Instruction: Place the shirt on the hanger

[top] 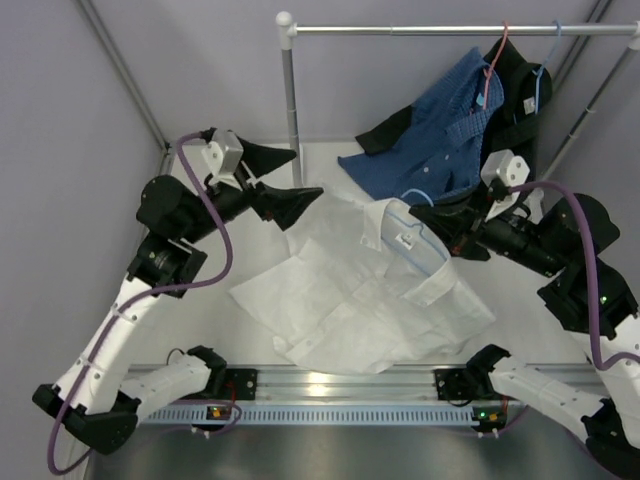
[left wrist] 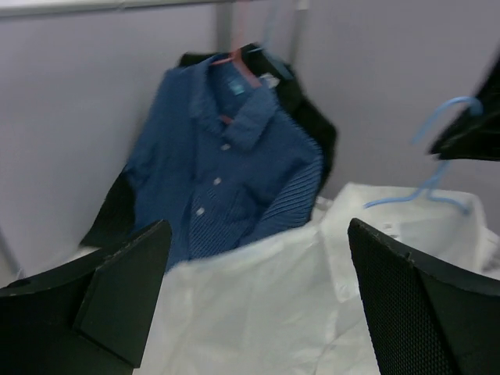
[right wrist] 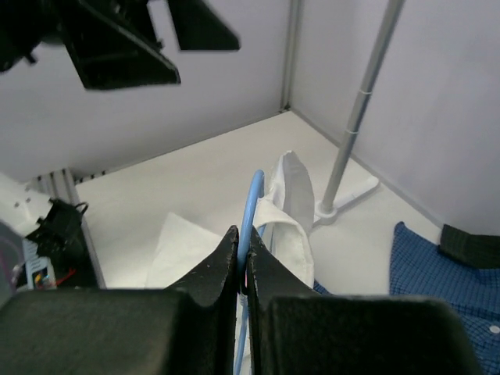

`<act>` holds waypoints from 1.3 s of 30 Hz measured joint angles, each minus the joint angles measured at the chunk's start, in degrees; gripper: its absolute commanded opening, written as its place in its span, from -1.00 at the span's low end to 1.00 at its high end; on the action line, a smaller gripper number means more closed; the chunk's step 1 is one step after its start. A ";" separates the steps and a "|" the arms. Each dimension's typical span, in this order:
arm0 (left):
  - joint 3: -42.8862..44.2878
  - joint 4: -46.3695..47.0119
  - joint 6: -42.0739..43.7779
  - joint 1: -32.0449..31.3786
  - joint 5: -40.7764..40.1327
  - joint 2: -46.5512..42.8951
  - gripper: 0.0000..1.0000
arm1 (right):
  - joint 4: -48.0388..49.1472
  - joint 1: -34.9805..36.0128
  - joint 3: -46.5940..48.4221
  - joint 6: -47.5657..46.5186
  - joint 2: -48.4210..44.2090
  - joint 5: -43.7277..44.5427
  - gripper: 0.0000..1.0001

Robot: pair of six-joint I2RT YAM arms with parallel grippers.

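Note:
The white shirt (top: pixel 370 300) hangs rumpled over the table, collar toward the back. The light-blue hanger (top: pixel 420 238) is tucked into its collar opening with the hook sticking out. My right gripper (top: pixel 440 218) is shut on that hook; in the right wrist view the fingers (right wrist: pixel 244 250) pinch the blue wire of the hanger (right wrist: pixel 254 195) beside the lifted shirt collar (right wrist: pixel 293 211). My left gripper (top: pixel 308 173) hangs wide open just above the shirt's back-left edge. In the left wrist view white shirt cloth (left wrist: pixel 258 312) lies below the left gripper (left wrist: pixel 258 297), and the hanger (left wrist: pixel 437 183) shows at right.
A clothes rack pole (top: pixel 291 90) stands at the back. From its bar hang a blue patterned shirt (top: pixel 440 140) on a red hanger and a black garment (top: pixel 520 90) on a blue hanger, close behind my right arm. A metal rail (top: pixel 330 385) runs along the near edge.

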 measured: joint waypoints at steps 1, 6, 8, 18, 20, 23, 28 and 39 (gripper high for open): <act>3.63 -0.50 1.64 -0.76 3.98 1.99 0.96 | -0.28 -0.04 -0.04 -0.46 0.00 -1.62 -1.00; 13.97 -5.53 11.32 -7.02 24.85 10.91 0.96 | -2.67 -0.13 -1.53 -3.50 -1.92 -10.67 -1.00; 14.03 -8.13 14.21 -9.79 28.72 13.75 0.96 | -3.23 -0.15 -1.90 -4.17 -3.21 -12.61 -1.00; 15.50 -20.11 22.56 -15.10 36.46 26.03 0.74 | -5.09 -0.17 -3.56 -7.67 -5.73 -21.40 -1.00; 15.80 -20.83 22.82 -15.08 38.25 26.93 0.45 | -5.62 -0.17 -3.93 -8.04 -5.88 -21.49 -1.00; 16.09 -21.31 22.93 -15.06 40.13 27.39 0.43 | -5.92 -0.17 -4.13 -8.48 -6.21 -21.44 -1.00; 16.68 -21.64 22.34 -15.06 43.04 28.11 -0.55 | -5.95 -0.17 -4.15 -8.87 -6.36 -20.96 -1.00; 17.09 -22.69 23.43 -13.92 44.59 28.87 -1.00 | -3.54 -0.52 -6.95 -5.01 -8.17 -9.18 0.89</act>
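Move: The near edge of the shirt collar lies about 14 cm to the right of the open left hand, some 5 cm back and 9 cm below. The hanger hook stands about 7 cm to the right of that edge and 5 cm above it. From the right fingers, shut on the hanger, the collar edge is some 10 cm left, 3 cm ahead and 4 cm lower. The hung blue shirt is roughly 18 cm ahead of the right hand, straight ahead, and 8 cm below. Rightward, down and back, after a brief rise, the left hand swings about 20 cm to the shirt collar, turning some 60 degrees clockwise, and its open fingers shut to pinch the collar edge beside the hanger. Meanwhile the right hand draws the hanger back about 7 cm and slightly down, turning counter-clockwise, then eases 3 cm forward, turns partly back and opens, letting go. ##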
